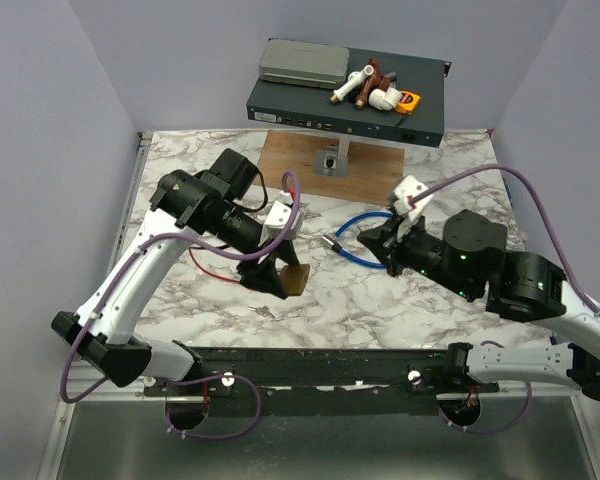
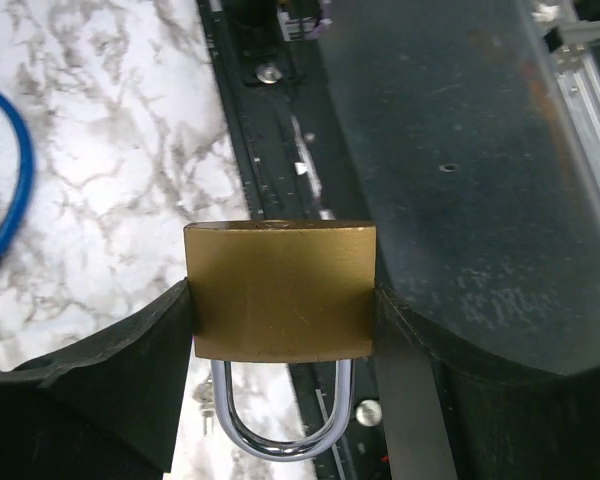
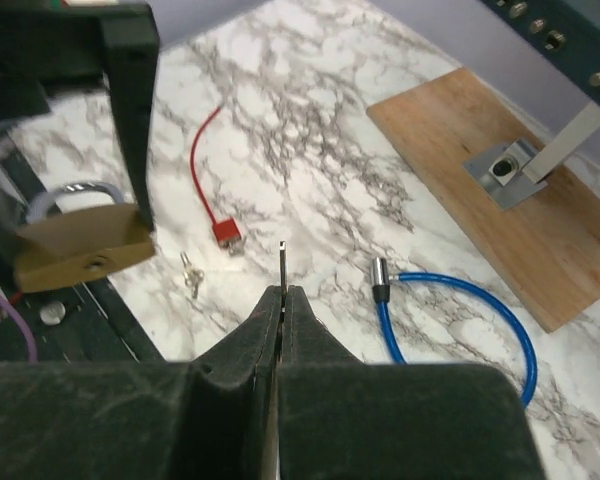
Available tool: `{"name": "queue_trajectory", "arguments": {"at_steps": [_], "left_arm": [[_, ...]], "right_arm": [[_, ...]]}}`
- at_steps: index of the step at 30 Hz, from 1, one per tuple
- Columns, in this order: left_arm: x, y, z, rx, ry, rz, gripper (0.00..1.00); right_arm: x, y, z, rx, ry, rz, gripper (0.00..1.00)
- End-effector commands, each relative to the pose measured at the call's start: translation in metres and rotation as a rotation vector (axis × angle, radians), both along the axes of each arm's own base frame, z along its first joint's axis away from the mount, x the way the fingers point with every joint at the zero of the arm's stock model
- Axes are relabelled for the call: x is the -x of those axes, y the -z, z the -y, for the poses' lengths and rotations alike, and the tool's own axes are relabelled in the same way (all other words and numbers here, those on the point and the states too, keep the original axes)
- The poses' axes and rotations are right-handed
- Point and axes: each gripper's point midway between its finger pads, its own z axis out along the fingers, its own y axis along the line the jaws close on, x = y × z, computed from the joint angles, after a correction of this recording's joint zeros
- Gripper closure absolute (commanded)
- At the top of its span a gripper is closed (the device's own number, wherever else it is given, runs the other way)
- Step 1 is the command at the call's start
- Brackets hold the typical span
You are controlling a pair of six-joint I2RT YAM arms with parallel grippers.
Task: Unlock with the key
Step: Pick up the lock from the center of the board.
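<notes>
A brass padlock (image 2: 278,290) with a silver shackle (image 2: 280,440) is clamped by its two sides in my left gripper (image 2: 280,305), which is shut on it. In the top view the padlock (image 1: 294,281) hangs high above the table's front middle, under the left gripper (image 1: 278,276). In the right wrist view the padlock (image 3: 80,250) shows its keyhole face. My right gripper (image 3: 282,295) is shut on the key (image 3: 281,265), whose thin blade sticks out past the fingertips. The blade tip stands well right of the padlock, apart from it. From above, the right gripper (image 1: 382,245) is at centre right.
A blue cable (image 1: 355,235) lies beside the right gripper. A red cable (image 3: 215,225) and a small spare key bunch (image 3: 190,275) lie on the marble. A wooden board (image 1: 330,165) with a metal stand carries a dark box (image 1: 345,105) at the back.
</notes>
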Motion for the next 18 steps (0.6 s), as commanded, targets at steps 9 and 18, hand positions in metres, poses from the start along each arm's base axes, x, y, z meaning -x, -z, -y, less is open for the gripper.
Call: {"name": "queue_trajectory", "arguments": {"at_steps": [9, 18], "left_arm": [[0.043, -0.021, -0.008, 0.079, 0.063, -0.184, 1.0], [0.025, -0.002, 0.002, -0.008, -0.022, -0.475, 1.0]], "right_arm": [[0.009, 0.058, -0.024, 0.509, -0.29, 0.037, 0.99], [0.019, 0.072, -0.027, 0.635, -0.399, 0.09, 0.99]]}}
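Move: The padlock, held in my left fingers, lies about 11 cm to the left of my right hand, some 4 cm back and 7 cm lower. From my left hand, the key in my right fingers is about 10 cm to the right, 5 cm ahead and 7 cm higher. On the table far below, the loose keys lie about 18 cm left of my right hand and level with it; the blue cable's connector is 16 cm ahead and 4 cm left of it. I bring the key in my shut right fingers down some 6 to 7 cm and 3 cm left, towards the padlock, rolling the wrist left-side-down by about 30 degrees and swinging it counter-clockwise so the key points lower. My left hand keeps its pinch on the padlock, eases 2 to 3 cm back early on, then stays nearly in place while its fingers tilt further back towards my base. ##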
